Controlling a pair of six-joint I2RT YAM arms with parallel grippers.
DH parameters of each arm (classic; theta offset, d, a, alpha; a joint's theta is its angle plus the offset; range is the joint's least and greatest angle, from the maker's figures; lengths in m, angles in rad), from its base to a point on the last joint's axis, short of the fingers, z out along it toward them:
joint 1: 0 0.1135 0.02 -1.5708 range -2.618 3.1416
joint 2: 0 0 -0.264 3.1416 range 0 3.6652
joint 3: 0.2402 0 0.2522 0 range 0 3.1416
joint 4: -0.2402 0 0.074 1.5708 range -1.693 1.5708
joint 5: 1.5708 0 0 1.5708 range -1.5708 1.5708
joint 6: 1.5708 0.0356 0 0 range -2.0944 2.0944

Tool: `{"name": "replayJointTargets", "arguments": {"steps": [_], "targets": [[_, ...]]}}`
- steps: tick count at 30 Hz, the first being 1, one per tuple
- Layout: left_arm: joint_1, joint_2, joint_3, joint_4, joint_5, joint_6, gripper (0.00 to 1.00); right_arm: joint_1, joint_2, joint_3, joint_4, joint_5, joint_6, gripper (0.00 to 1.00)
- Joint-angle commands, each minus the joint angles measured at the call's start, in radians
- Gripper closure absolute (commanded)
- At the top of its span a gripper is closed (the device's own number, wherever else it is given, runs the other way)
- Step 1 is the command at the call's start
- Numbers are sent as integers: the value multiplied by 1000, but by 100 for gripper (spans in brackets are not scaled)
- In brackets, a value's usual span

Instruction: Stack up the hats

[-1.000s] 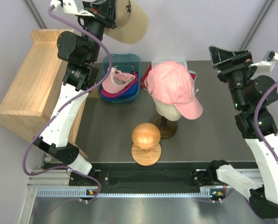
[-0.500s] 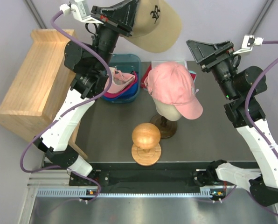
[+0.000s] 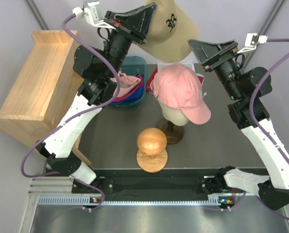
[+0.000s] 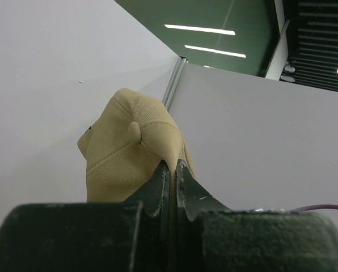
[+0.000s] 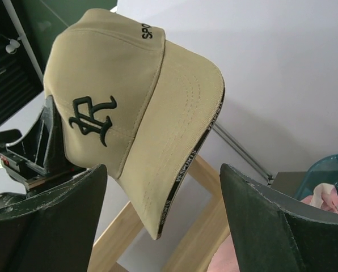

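A tan hat (image 3: pixel 171 26) with a black embroidered letter hangs in the air behind the table, above the far side of the pink hat (image 3: pixel 178 90). My left gripper (image 3: pixel 152 10) is shut on the tan hat's back edge; in the left wrist view the cloth (image 4: pixel 129 153) is pinched between the closed jaws of that gripper (image 4: pixel 173 164). My right gripper (image 3: pixel 193 45) is open just right of the brim. In the right wrist view the tan hat (image 5: pixel 118 96) fills the frame and its brim tip hangs between the right gripper's (image 5: pixel 162 170) spread fingers, untouched. The pink hat sits on a cream mannequin head (image 3: pixel 174 116).
A teal bin (image 3: pixel 135 59) at the back left holds more hats, pink (image 3: pixel 127 82) over magenta and blue. A wooden ball on a stand (image 3: pixel 152 141) stands in front of the mannequin head. A wooden shelf (image 3: pixel 38 87) stands off the table's left edge.
The left arm has swung the tan hat rightward, over the back of the table. The right arm has moved left and up, so its open fingers now face the brim.
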Motion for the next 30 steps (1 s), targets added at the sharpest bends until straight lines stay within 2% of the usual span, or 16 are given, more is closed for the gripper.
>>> {"name": "replayJointTargets", "arguments": {"steps": [1,5,14,19,22,25,26,27,28,30], "targets": [[-18,-37,8,40,-14,1,100,17,28,33,85,-68,21,20],[-29,-36,9,23,-26,7,100,17,60,36,122,-110,44,22],[-34,-69,-71,54,-57,25,100,18,89,59,127,-134,42,47],[-32,-65,-69,68,-56,38,100,17,86,50,131,-131,44,49],[-32,-65,-66,69,-56,54,100,18,71,27,137,-116,41,61],[-32,-63,-69,62,-56,77,100,18,65,26,145,-105,39,77],[-32,-63,-75,55,-60,85,100,17,63,29,147,-102,38,89],[-32,-65,-78,52,-65,94,100,15,62,30,139,-99,44,95],[-32,-66,-81,49,-69,120,100,15,57,32,131,-93,50,100],[-32,-72,-98,31,-98,156,100,17,49,41,95,-67,68,100]]}}
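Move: The left hand already holds the beige hat. For the empty right hand, the hat's middle lies about 8 cm left, 1 cm ahead and 5 cm up, its brim edge nearer. The pink hat on the head stand lies some 4 cm left of the right hand, level in reach and about 24 cm below. From the left hand, the pink hat is some 10 cm right, 1 cm back and 36 cm below. The right fingers shut from wide open and pinch the near edge of the beige hat's brim. To get there the right hand slides left about 3 cm, slightly forward and down, then lifts about 2 cm as its grip closes. The left hand keeps its pinch and sinks roughly 2 cm, easing slightly forward late on. ##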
